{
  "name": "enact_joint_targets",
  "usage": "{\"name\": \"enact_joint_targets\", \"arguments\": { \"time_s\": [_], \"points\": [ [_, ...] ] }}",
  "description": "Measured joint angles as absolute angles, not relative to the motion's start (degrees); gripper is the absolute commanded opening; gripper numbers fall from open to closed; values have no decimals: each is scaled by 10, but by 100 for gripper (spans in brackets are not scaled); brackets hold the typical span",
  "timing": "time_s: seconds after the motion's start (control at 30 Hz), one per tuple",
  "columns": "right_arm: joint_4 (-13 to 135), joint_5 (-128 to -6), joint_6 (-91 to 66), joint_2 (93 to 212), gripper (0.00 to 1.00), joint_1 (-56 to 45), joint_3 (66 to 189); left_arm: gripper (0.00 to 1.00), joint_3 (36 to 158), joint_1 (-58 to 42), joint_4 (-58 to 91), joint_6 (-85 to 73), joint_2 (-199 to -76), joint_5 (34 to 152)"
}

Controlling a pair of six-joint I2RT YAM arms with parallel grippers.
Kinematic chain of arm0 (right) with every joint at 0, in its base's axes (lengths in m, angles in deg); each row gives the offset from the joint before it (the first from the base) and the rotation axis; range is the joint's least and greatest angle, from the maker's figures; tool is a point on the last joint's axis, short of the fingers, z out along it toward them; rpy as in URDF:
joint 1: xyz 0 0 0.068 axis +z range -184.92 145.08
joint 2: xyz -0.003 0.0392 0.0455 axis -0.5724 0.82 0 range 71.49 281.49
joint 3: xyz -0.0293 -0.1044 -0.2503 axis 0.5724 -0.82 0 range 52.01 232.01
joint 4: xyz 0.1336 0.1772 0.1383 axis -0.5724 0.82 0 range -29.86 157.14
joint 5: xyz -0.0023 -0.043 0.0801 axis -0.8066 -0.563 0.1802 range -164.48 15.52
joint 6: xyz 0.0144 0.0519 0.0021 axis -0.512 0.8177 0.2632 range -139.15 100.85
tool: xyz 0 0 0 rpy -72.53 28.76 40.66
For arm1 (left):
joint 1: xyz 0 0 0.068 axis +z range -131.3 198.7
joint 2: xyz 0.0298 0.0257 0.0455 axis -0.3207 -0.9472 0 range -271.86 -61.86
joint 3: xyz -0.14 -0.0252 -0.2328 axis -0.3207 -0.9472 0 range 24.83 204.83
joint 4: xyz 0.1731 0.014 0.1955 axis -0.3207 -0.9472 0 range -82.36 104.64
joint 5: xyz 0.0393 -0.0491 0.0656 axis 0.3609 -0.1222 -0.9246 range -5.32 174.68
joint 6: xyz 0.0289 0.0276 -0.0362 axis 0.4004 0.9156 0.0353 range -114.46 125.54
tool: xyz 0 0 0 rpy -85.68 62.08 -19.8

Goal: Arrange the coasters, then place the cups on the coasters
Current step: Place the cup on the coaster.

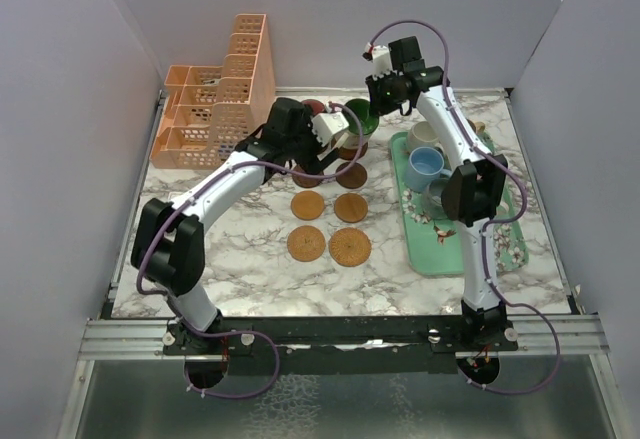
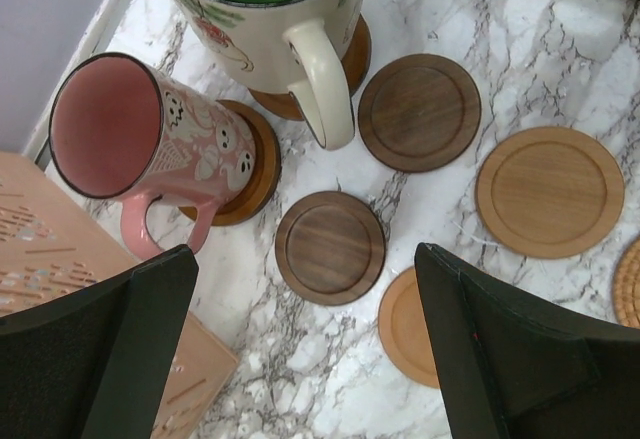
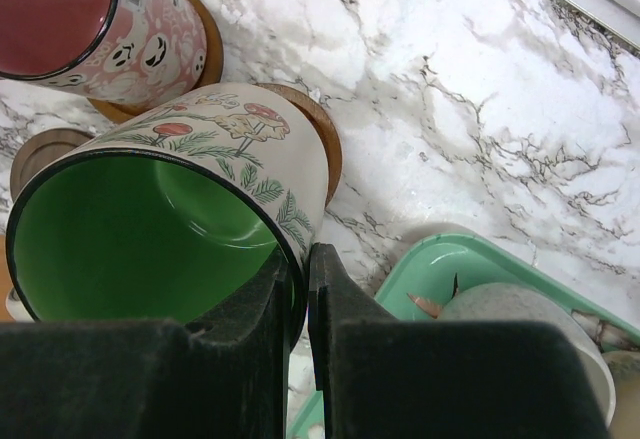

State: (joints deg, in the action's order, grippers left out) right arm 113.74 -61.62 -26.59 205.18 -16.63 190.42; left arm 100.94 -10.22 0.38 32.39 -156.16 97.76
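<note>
My right gripper [image 3: 305,255] is shut on the rim of the green-lined cup [image 3: 150,239], one finger inside and one outside. That cup hangs tilted over a brown coaster [image 3: 322,139]; I cannot tell whether it touches. Beside it a pink ghost-pattern cup [image 2: 140,134] stands on a coaster [image 2: 255,164]. My left gripper [image 2: 305,349] is open above the marble with nothing between its fingers. Below it lie bare coasters: dark ones [image 2: 330,247] [image 2: 419,111] and light ones [image 2: 549,191] [image 2: 405,324]. In the top view the green cup [image 1: 358,114] is at the back of the coaster group [image 1: 350,249].
A mint-green tray [image 1: 455,254] on the right holds a cream cup [image 1: 422,137], a blue cup [image 1: 425,164] and a grey cup [image 1: 440,194]. A peach lattice organiser [image 1: 215,109] stands at the back left, its corner close under my left fingers [image 2: 100,329].
</note>
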Motion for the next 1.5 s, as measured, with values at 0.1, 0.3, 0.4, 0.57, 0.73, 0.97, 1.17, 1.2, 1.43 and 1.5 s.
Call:
{"name": "enact_joint_targets", "arguments": {
  "time_s": [0.1,0.3,0.4,0.57,0.73,0.97,1.17,1.2,1.43,1.5],
  "points": [
    [1134,-617,-262,2057,1,-167,1906,94,1033,-106,13,317,-1598,984],
    [1133,-617,-252,2060,1,-166,1907,90,1089,-128,23,307,-1672,973],
    [1133,-616,-247,2060,1,-166,1907,84,1118,-141,23,304,-1702,956],
    [1132,-615,-243,2059,1,-166,1899,68,1158,-152,22,292,-1733,933],
    [1133,-613,-241,2059,1,-166,1880,60,1186,-152,16,285,-1752,919],
    [1133,-611,-239,2058,1,-166,1878,65,1199,-159,-1,282,-1773,910],
    [1133,-609,-239,2056,1,-166,1878,57,1199,-164,-7,281,-1775,904],
    [1133,-609,-239,2056,1,-166,1878,55,1200,-165,-7,281,-1776,902],
    [1133,-609,-239,2042,1,-167,1878,45,1213,-166,-16,279,-1791,892],
    [1133,-609,-239,2040,1,-166,1878,42,1217,-166,-20,279,-1794,891]
  ]
}}
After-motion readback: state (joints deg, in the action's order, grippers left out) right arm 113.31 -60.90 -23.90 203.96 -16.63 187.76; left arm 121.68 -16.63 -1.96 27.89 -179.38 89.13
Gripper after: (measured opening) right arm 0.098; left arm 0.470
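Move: The right hand has the green cup by its right-hand rim; the coaster for it lies about 5 cm left of that hand, 2 cm back and 10 below, the pink cup 14 cm left, 1 back, the speckled mug 12 right, 6 back. The green cup's handle is some 6 cm ahead of the left hand, 8 right, 6 down; from that hand the pink cup stands 11 ahead, 2 right, one bare dark coaster 1 ahead, 2 right. The open left hand swings some 8 cm to the right and 5 cm forward while sinking, past the pink cup to the green cup's handle, then settles another few centimetres almost straight down as its fingers close to about half open around the handle. The right hand keeps its pinch on the rim over the coaster, dips about 2 cm, holds, then comes nearly all the way back up. ##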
